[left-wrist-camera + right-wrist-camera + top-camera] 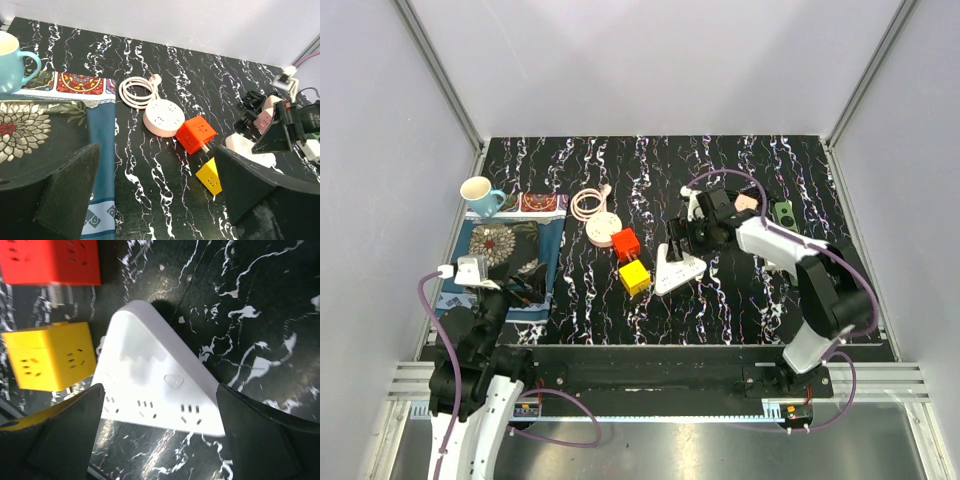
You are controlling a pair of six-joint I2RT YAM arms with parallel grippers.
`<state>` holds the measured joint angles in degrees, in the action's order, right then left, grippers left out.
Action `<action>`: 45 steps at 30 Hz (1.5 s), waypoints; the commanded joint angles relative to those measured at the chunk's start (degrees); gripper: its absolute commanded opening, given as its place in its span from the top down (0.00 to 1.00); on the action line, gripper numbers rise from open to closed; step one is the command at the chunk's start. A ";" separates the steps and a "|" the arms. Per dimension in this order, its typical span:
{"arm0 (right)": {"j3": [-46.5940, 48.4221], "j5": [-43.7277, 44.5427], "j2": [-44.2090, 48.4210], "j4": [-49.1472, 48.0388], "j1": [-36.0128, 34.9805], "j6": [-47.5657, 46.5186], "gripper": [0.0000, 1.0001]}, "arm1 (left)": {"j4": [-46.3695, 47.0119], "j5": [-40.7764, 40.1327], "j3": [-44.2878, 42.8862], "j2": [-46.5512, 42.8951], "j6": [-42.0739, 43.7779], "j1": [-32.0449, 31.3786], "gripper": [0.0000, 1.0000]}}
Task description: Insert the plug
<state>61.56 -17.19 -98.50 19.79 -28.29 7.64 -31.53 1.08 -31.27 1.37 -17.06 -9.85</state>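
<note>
A white triangular power strip (678, 268) lies mid-table; in the right wrist view (150, 385) its sockets face up. My right gripper (682, 243) hangs open and empty just above it (160, 407), one finger on either side. A round pink power strip (603, 229) has a coiled cable (587, 204) ending in a plug (156, 78) that lies loose on the table. A red cube socket (626, 243) and a yellow cube socket (634, 277) sit between the two strips. My left gripper (515, 288) is open and empty over the mat's edge (156, 172).
A teal cup (480, 195) stands at the back left on a patterned mat (510, 250). A pink adapter (748, 203) and a green object (784, 212) lie behind the right arm. Grey walls enclose the table.
</note>
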 commanded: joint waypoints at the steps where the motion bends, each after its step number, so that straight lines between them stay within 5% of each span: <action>1: -0.04 6.19 11.29 -0.03 -0.53 9.12 0.00 | 4.11 2.08 -0.02 0.12 -2.01 -0.52 0.01; 7: -0.83 8.23 20.36 1.29 -0.53 12.84 0.00 | 3.67 6.99 -1.07 6.62 -6.14 -0.70 0.01; 15: 15.15 11.03 7.37 17.12 -9.30 10.55 0.00 | 1.56 7.80 -6.53 22.00 -5.09 -0.70 0.01; 25: 23.60 18.59 -5.03 22.30 -21.00 13.89 0.01 | 1.73 3.84 -4.16 19.03 -4.39 -0.79 0.01; 35: 37.22 23.87 -19.79 28.81 -24.70 16.00 0.10 | 0.59 5.16 -2.31 15.51 -5.44 -2.19 0.01; 40: 39.69 24.22 -22.96 29.60 -24.79 16.88 0.16 | -0.02 3.23 -2.22 15.07 -5.44 -6.14 0.01; 45: 41.09 23.78 -24.99 29.69 -24.88 17.41 0.32 | 0.50 3.93 -1.70 15.77 -5.88 -7.73 0.01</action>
<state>99.37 5.23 -122.91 48.40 -52.97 23.75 -32.91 5.69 -33.58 16.95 -22.06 -16.82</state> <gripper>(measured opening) 0.743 0.987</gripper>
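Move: The yellow cube adapter lies about 13 cm to the right hand's left and 4 cm back, its middle some 2 cm lower. The white triangular block is right below that hand, about 3 cm back. The red cube stands roughly 9 cm farther out than the yellow one and 2 cm left of it; the round white block is about 22 cm left and 9 cm ahead of the right hand. From the left hand, the yellow cube is some 24 cm right, 10 cm ahead and 21 cm below. Up first, about 13 cm off the white triangle, then left and down in an arc, drawing back slightly, the right hand comes over the yellow cube, its wrist swinging so the fingers point more steeply down. They close about a quarter, onto the cube's two sides. The empty, open left hand dips and tips down some 15 degrees, then drifts right, nearly 5 cm in all. ##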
